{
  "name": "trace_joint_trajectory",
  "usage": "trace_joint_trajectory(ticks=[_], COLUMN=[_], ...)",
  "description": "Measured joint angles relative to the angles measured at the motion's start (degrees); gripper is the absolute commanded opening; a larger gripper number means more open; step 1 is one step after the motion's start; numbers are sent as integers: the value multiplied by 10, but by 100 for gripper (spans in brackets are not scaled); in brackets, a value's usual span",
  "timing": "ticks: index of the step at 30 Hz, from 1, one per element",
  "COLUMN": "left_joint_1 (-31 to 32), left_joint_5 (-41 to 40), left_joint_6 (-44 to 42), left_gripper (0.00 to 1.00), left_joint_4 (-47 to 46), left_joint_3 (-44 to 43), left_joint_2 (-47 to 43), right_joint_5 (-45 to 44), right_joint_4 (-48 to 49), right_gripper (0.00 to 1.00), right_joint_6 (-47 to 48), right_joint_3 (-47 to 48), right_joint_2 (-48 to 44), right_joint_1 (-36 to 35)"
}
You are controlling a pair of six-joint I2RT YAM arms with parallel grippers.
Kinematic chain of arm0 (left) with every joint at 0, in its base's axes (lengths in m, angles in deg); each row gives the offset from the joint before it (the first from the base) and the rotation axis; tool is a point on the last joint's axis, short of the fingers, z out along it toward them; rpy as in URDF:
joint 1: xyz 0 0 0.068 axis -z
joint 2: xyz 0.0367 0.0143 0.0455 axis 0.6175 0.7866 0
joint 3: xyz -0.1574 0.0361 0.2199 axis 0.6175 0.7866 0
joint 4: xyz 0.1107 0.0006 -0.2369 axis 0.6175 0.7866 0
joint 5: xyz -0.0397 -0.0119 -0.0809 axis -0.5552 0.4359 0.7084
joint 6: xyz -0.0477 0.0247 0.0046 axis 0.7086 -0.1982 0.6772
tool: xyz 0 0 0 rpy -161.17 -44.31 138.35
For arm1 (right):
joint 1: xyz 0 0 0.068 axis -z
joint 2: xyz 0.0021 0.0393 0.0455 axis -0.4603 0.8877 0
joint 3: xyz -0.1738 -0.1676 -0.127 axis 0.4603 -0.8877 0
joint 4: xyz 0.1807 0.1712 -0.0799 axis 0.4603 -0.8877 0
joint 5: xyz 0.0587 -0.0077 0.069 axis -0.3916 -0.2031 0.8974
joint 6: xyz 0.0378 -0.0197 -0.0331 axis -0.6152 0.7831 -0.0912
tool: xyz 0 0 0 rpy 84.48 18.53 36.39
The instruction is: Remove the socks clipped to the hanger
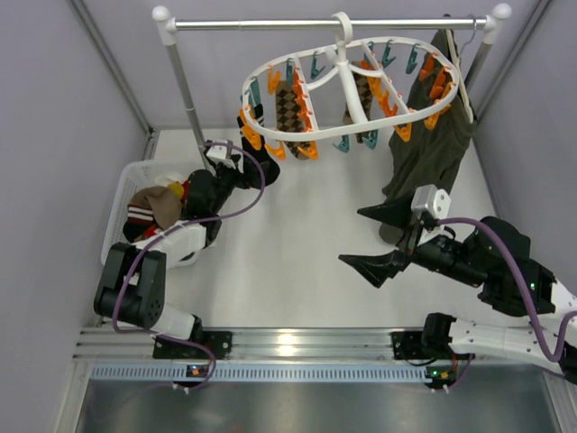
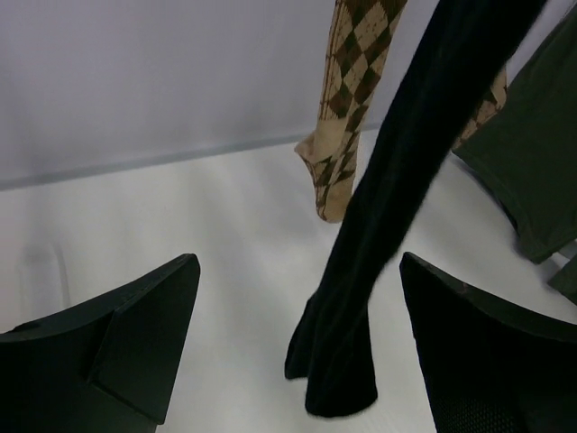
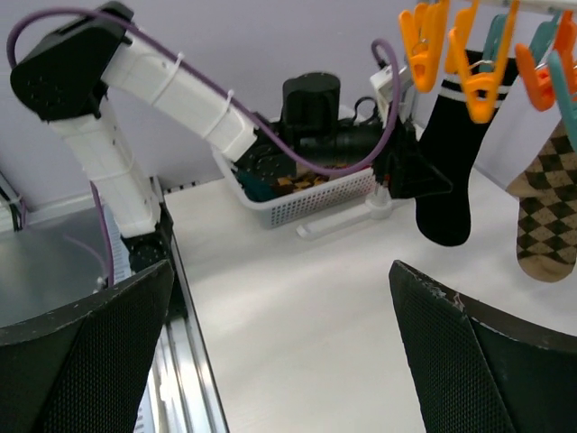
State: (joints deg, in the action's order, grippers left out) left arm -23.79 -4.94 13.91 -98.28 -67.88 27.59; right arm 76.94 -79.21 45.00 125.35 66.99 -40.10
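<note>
The white oval hanger (image 1: 397, 43) hangs from a rail, ringed with orange and teal pegs. An argyle sock (image 1: 290, 110) and another patterned sock (image 1: 361, 88) are clipped to it. A black sock (image 2: 388, 216) with a white-striped cuff hangs from orange pegs (image 3: 478, 79) at the hanger's left end. Its toe dangles between the fingers of my open left gripper (image 2: 297, 338), touching neither. A tan argyle sock (image 2: 347, 108) hangs just behind it. My right gripper (image 1: 370, 239) is open over the table, right of centre, holding nothing. It faces the black sock (image 3: 446, 153) and the argyle sock (image 3: 545, 216).
A white basket (image 1: 126, 185) at the left holds loose socks, close behind the left arm. A dark olive garment (image 1: 433, 135) hangs at the rail's right end, just above the right gripper. The rack's post (image 1: 185, 90) stands beside the left gripper.
</note>
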Motion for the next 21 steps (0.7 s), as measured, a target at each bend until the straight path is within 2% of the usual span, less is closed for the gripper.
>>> trace_joint_trajectory(ticks=[1, 2, 3, 5, 10, 21], left_joint_1=[0, -1, -1, 0, 38, 257], left_joint_5=[3, 8, 13, 18, -22, -259], left_joint_6=[-1, -2, -1, -5, -26, -108], left_gripper=[82, 46, 26, 0, 0, 0], left_joint_4=[-1, -2, -3, -6, -12, -28], left_joint_3=[-9, -21, -31, -40, -35, 66], left_joint_2=[7, 16, 22, 26, 7, -206], right_joint_5=[4, 9, 12, 14, 5, -109], right_joint_4=[0, 2, 2, 6, 16, 33], right_gripper=[99, 99, 100, 100, 100, 99], right_joint_6=[5, 11, 17, 24, 32, -16], right_joint_3=[-4, -9, -12, -20, -30, -40], right_joint_2=[0, 0, 0, 0, -4, -83], right_joint_1=[0, 0, 0, 0, 0, 0])
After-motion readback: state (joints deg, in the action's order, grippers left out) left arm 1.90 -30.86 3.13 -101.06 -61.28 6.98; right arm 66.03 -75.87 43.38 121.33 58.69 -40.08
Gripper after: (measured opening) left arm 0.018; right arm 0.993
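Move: The black striped sock hangs between the left hand's open fingers, its middle roughly 2 cm ahead, 1 cm to the right and 5 cm above. The orange clips are about 18 cm up, 2 cm ahead and 1 cm right; the nearest argyle sock is some 14 cm ahead, 9 cm right and 6 cm higher, the basket 8 cm back, 28 cm left and 18 cm below. From the right hand the black sock is about 30 cm ahead, 22 cm left and 15 cm down. The black sock is pinched near its ankle as the left fingers shut after easing about 1 cm forward; keeping that grip, the left hand pulls it back towards the robot, up and to the right, some 16 cm in all, fingers tipping up. The empty right hand sinks slightly, then rises again and draws about 5 cm right, turning a little clockwise. ##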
